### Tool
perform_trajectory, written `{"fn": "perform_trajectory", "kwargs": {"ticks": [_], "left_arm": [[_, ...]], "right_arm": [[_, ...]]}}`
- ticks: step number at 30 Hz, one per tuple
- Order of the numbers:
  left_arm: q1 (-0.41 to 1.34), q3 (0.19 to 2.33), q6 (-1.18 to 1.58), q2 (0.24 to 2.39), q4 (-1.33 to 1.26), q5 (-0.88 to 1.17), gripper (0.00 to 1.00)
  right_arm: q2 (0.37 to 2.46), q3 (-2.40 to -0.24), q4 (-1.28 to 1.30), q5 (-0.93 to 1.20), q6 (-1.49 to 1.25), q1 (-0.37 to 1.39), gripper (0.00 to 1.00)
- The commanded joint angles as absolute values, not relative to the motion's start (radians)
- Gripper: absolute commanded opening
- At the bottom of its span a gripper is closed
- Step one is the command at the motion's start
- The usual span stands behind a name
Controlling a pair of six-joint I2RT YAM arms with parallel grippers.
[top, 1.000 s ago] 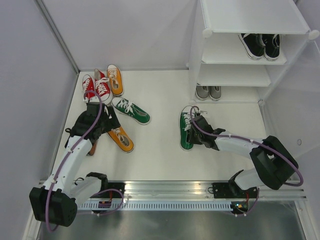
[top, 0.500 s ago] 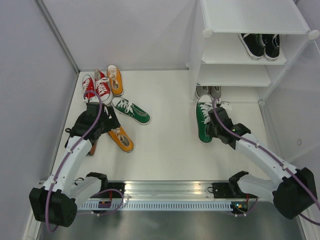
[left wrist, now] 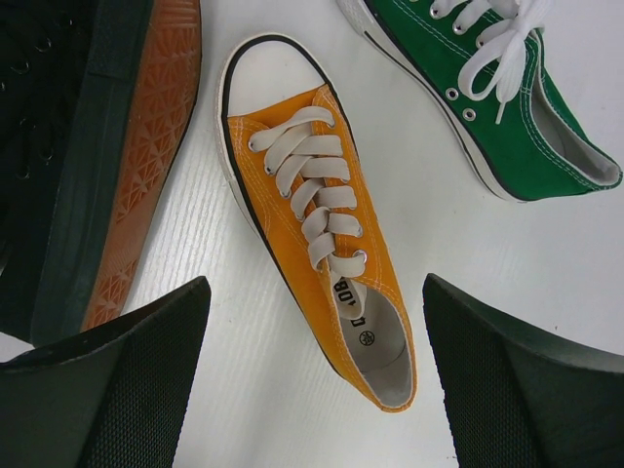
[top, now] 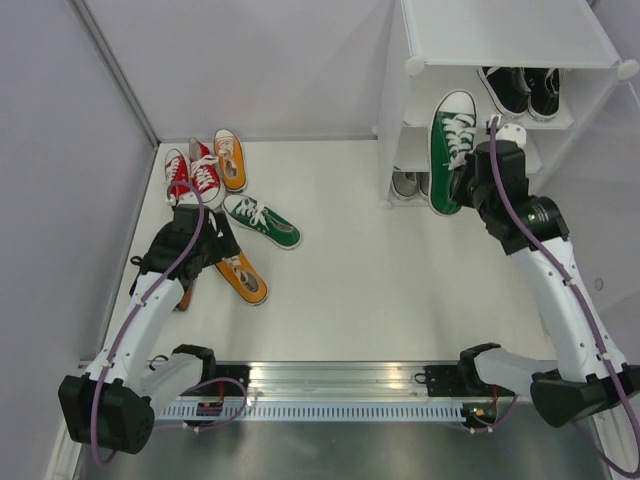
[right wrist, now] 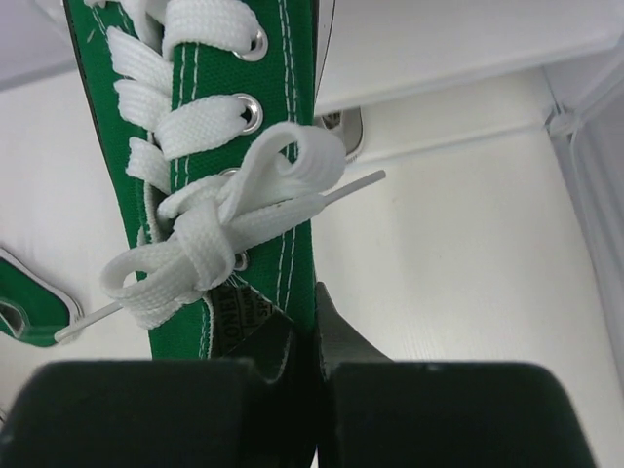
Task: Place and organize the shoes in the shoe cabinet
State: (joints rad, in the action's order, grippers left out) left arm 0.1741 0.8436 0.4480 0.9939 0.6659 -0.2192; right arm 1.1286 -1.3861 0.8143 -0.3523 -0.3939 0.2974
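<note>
My right gripper (top: 468,186) is shut on the collar of a green shoe (top: 452,148) and holds it off the floor, toe up, in front of the shoe cabinet (top: 500,30). The right wrist view shows the fingers (right wrist: 336,327) pinching the green shoe's (right wrist: 244,88) side wall. My left gripper (top: 198,250) hangs open over an orange shoe (top: 243,278), whose heel lies between the open fingers (left wrist: 507,380) in the left wrist view (left wrist: 322,224). A second green shoe (top: 262,221), a red pair (top: 192,172) and another orange shoe (top: 230,158) lie on the floor at the left.
A black pair (top: 520,88) stands on an upper cabinet shelf and a grey pair (top: 412,184) on the bottom tier. A dark shoe with a brown sole (left wrist: 127,146) lies on its side beside my left gripper. White walls close in the left and back.
My right arm has lifted the green shoe from the middle of the floor and carried it up and right to the cabinet's front. The left arm has not moved.
</note>
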Motion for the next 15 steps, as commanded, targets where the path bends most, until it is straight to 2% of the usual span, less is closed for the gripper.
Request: {"fn": "perform_trajectory", "kwargs": {"ticks": [1, 7, 15], "left_arm": [[0.169, 0.831, 0.411, 0.983, 0.646, -0.249, 0.92], [0.169, 0.83, 0.413, 0.98, 0.649, -0.253, 0.92], [0.169, 0.827, 0.413, 0.977, 0.647, -0.247, 0.92]], "right_arm": [[1.219, -1.554, 0.742, -0.281, -0.334, 0.258, 0.01], [1.457, -1.875, 0.732, -0.219, -0.305, 0.219, 0.01], [1.658, -2.043, 0.638, -0.206, -0.298, 0.164, 0.01]]}}
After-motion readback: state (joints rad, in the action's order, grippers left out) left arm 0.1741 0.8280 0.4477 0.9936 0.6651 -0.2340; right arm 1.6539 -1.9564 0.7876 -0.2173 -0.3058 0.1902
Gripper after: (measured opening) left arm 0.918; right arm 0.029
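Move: The right hand already holds the green shoe by its opening, toe outward. The free left end of the top shelf lies about 20 cm ahead of this hand, 3 cm to its left and 6 cm below. The nearer black shoe stands about 8 cm to the hand's right and 21 cm ahead, the other black shoe some 7 cm farther right. The left hand, idle, has that free spot about 24 cm ahead, 43 cm right and 10 cm above. Forward and quickly, about 14 cm, the right hand carries the green shoe toe-first under the cabinet's roof towards the free end of the top shelf, left of the black shoes. It climbs some 5 cm in the first part, then runs on nearly level, the wrist hardly turning and the shut fingers keeping their pinch on the shoe. ##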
